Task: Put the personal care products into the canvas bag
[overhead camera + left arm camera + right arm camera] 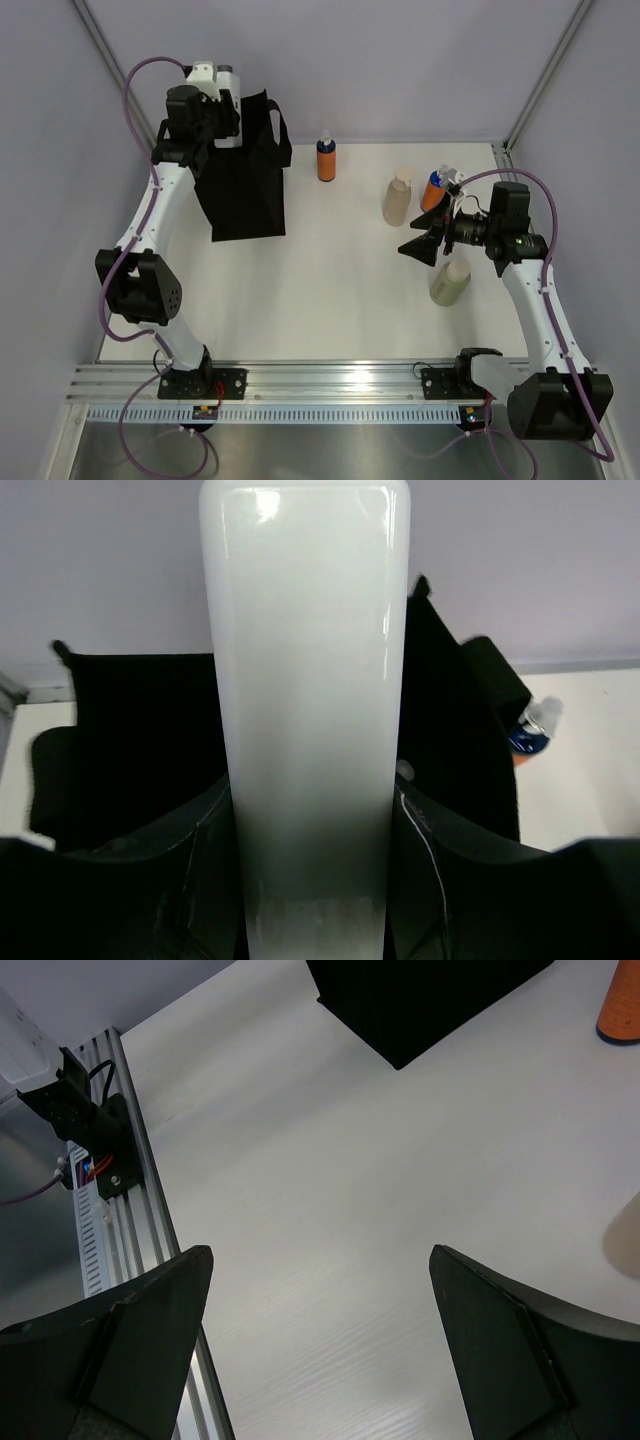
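Observation:
My left gripper (212, 108) is shut on the white bottle with a grey cap (212, 74) and holds it over the back of the black canvas bag (245, 180). In the left wrist view the white bottle (305, 710) fills the centre, with the bag (130, 740) behind it. My right gripper (417, 245) is open and empty above the table. Around it stand the beige pump bottle (398, 197), an orange bottle with a blue top (435, 190) and the olive-green bottle (450, 282). A second orange bottle (326, 158) stands right of the bag. The amber bottle is not in view.
The right wrist view shows open fingers (150, 1330) over bare table, the bag's corner (420, 1000) and an orange bottle (620, 1005) at the top. The aluminium rail (330, 385) runs along the near edge. Grey walls close in the table.

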You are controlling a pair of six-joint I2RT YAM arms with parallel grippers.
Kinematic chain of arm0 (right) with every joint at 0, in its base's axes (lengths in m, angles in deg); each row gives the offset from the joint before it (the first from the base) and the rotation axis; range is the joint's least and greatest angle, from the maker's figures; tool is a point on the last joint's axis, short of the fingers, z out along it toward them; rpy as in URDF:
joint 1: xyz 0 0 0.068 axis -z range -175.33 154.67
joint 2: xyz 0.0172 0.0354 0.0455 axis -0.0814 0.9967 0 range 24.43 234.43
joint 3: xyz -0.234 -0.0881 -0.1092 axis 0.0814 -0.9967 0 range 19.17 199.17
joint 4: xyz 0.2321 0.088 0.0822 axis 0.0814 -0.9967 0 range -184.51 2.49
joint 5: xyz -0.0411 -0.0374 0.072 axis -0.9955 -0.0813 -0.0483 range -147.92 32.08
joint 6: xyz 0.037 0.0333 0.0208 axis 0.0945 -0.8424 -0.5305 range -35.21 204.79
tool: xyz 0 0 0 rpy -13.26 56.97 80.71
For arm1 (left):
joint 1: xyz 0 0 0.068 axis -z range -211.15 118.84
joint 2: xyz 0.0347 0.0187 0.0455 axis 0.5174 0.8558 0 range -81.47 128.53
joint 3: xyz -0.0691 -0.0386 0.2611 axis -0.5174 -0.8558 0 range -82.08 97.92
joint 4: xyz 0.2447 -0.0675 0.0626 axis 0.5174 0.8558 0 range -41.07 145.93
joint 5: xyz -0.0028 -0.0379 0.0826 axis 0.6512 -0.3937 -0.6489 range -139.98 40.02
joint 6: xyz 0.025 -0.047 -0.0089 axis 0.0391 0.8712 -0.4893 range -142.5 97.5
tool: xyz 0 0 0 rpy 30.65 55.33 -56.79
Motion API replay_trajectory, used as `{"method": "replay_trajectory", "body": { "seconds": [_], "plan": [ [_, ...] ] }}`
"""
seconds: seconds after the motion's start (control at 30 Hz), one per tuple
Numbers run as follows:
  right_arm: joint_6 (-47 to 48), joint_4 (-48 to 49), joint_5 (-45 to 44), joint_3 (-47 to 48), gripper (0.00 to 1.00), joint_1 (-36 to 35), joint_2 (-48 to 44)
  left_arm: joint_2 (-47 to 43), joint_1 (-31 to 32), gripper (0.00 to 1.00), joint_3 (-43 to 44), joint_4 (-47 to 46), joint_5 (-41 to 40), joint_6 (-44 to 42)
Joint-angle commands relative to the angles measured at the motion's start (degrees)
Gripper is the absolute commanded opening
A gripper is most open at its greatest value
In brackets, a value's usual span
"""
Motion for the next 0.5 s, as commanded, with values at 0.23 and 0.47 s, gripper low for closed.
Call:
{"method": "replay_trajectory", "body": {
  "seconds": [0.23,0.47],
  "plan": [
    [1.9,-0.2,2.2,1.1,1.00,0.2,0.8,-9.2,0.6,0.00,-14.5,-8.1,12.3,-3.9],
    [2.5,-0.9,1.5,1.2,0.99,0.2,0.7,-4.3,-0.6,0.01,-11.3,-2.1,8.3,-0.8]
  ]
}}
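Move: The canvas bag's open mouth, where the held white bottle is going, lies about 11 cm below the left hand, some 5 cm back and 3 cm to the right. The orange bottle stands roughly 27 cm to the left hand's right, 8 cm back and 25 cm lower; the tan bottle is about 49 cm right, 17 cm back and 24 cm lower. From the right hand, the bag mouth is about 23 cm ahead, 45 cm left and 3 cm lower. The white bottle, still gripped by the left hand, is lowered about 11 cm into the canvas bag's mouth, drawn back some 5 cm and a little to the right on the way. The wrist tips the fingers down about 15 degrees and turns roughly 10 degrees clockwise; the fingers keep their hold, and the descent slows at the end. ##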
